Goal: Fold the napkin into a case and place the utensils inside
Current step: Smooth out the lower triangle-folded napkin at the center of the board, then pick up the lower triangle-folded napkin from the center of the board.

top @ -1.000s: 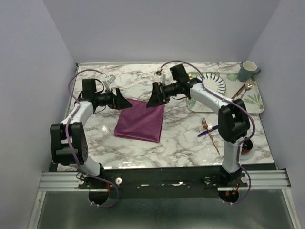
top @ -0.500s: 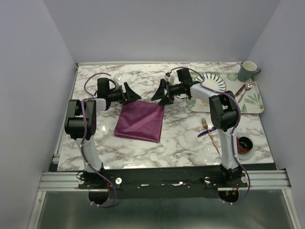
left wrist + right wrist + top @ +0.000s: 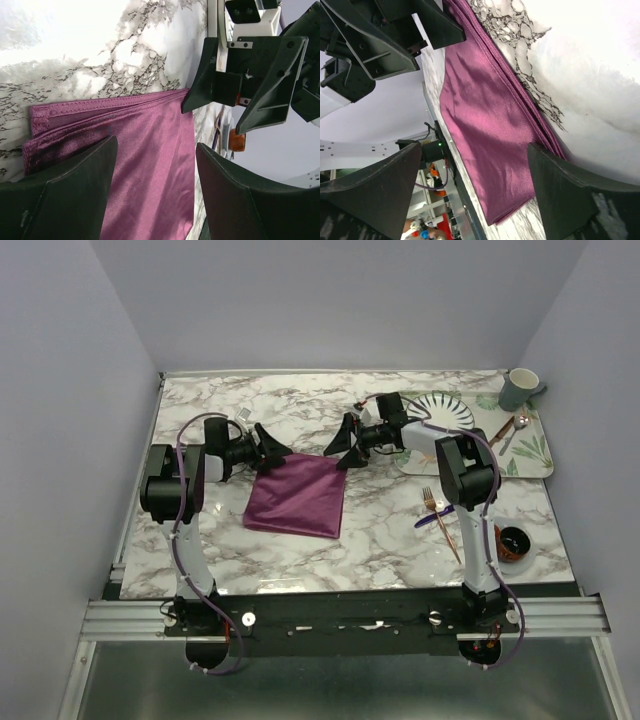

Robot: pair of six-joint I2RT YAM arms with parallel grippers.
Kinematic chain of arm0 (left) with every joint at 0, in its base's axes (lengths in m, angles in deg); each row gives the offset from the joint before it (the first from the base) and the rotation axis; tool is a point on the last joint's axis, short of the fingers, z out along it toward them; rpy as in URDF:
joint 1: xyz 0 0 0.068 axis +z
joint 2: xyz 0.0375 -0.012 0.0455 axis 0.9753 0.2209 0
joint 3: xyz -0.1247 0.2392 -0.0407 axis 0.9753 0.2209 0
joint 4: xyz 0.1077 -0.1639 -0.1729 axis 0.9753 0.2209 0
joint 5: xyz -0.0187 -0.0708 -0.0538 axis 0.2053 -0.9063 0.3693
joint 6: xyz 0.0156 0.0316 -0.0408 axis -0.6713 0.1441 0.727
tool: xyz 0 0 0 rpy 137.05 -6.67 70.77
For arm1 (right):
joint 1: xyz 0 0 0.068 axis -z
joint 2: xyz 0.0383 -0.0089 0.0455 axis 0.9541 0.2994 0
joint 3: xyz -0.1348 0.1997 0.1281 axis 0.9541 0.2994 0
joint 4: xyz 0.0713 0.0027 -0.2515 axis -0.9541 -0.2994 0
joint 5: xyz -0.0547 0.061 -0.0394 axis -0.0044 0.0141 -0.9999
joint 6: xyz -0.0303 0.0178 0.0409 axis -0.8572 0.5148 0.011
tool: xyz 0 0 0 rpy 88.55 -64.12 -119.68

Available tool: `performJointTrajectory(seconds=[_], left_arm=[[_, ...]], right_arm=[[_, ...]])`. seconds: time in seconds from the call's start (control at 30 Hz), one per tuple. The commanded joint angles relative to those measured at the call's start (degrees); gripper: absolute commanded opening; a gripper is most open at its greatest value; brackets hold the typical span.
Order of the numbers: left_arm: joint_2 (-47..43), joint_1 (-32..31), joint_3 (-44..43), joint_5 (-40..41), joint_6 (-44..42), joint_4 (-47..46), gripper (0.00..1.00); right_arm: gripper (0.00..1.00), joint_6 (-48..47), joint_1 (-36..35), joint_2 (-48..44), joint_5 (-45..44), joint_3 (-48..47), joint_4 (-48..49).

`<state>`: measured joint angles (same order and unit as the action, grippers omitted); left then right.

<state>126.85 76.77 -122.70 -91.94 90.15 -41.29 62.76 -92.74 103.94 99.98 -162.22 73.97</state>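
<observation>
The plum-purple napkin (image 3: 296, 495) lies flat on the marble table, folded to a near-square of several layers. No case is in view. My left gripper (image 3: 277, 453) hovers at its far left corner, jaws open over the cloth (image 3: 145, 150). My right gripper (image 3: 339, 451) stands open at the far right corner, its jaws spanning the folded edge (image 3: 490, 125). The two grippers face each other across the far edge. The copper fork (image 3: 447, 525) and the dark blue knife (image 3: 436, 517) lie crossed on the table to the right, beside the right arm.
A striped plate (image 3: 447, 412) and a leaf-patterned tray (image 3: 528, 452) sit at the back right, with a silver spoon (image 3: 512, 427) on the tray and a grey mug (image 3: 519, 388) behind. A small dark bowl (image 3: 513, 542) stands near the right front edge.
Both arms have swung their elbows back and reached in. The left gripper has shifted right to the napkin's far left corner, and the right gripper has slid right to the far right corner.
</observation>
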Motion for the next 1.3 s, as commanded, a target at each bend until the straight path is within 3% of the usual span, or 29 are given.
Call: performJointTrajectory(seconds=[0.0, 0.17, 0.2, 0.33, 0.4, 0.6, 1.27], left_arm=[[-4.8, 0.0, 0.8, -1.3, -3.6, -0.1, 0.78], [-15.3, 0.0, -2.6, 0.8, -23.2, 16.0, 0.79], [-16.7, 0.0, -3.7, 1.7, -26.1, 21.3, 0.79], [-22.6, 0.0, -4.4, 4.8, -34.5, 28.3, 0.79], [-23.8, 0.0, -4.1, 5.3, -35.6, 29.6, 0.79], [-26.2, 0.0, -2.7, 5.8, -37.3, 31.3, 0.79], [-24.9, 0.0, -4.3, 6.8, -39.7, 34.9, 0.80]], right_arm=[[0.91, -2.6, 0.2, -4.9, -1.3, 1.5, -1.8], [0.77, -11.2, 0.5, -10.2, -7.7, 0.6, -10.2], [0.75, -14.0, 0.5, -10.4, -9.6, 0.6, -11.3], [0.63, -19.4, 0.7, -9.5, -18.0, -0.9, -17.0], [0.57, -20.6, 0.7, -8.0, -21.2, -2.0, -19.2], [0.55, -21.5, 0.7, -5.3, -24.9, -4.1, -20.6], [0.51, -17.7, 0.7, 2.3, -19.7, -9.5, -23.0]])
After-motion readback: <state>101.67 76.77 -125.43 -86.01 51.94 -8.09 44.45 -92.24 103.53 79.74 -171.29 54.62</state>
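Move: The napkin's far right corner lies about 4 cm to the right hand's right, 2 cm ahead and 3 cm below it; the folded napkin's middle is some 8 cm back and 10 cm to that hand's left, and the striped plate roughly 10 cm ahead and 24 cm to its right. From the left hand the far left corner is about 2 cm ahead, 4 cm left and 3 cm down, the far right corner 16 cm right and 1 cm ahead. The right hand hops about 4 cm up off its low place over the napkin, works to its right and a little forward towards the far right corner, then sinks some 6 cm, its fingers tipping about 20 degrees steeper and closing from wide to half open until the tips stand either side of that corner. Meanwhile the left hand, fingers still well open, goes straight up from the napkin's far left part by about 12 cm, rolls over, settles back a few centimetres lower and draws slightly back and left, clear of the cloth. ##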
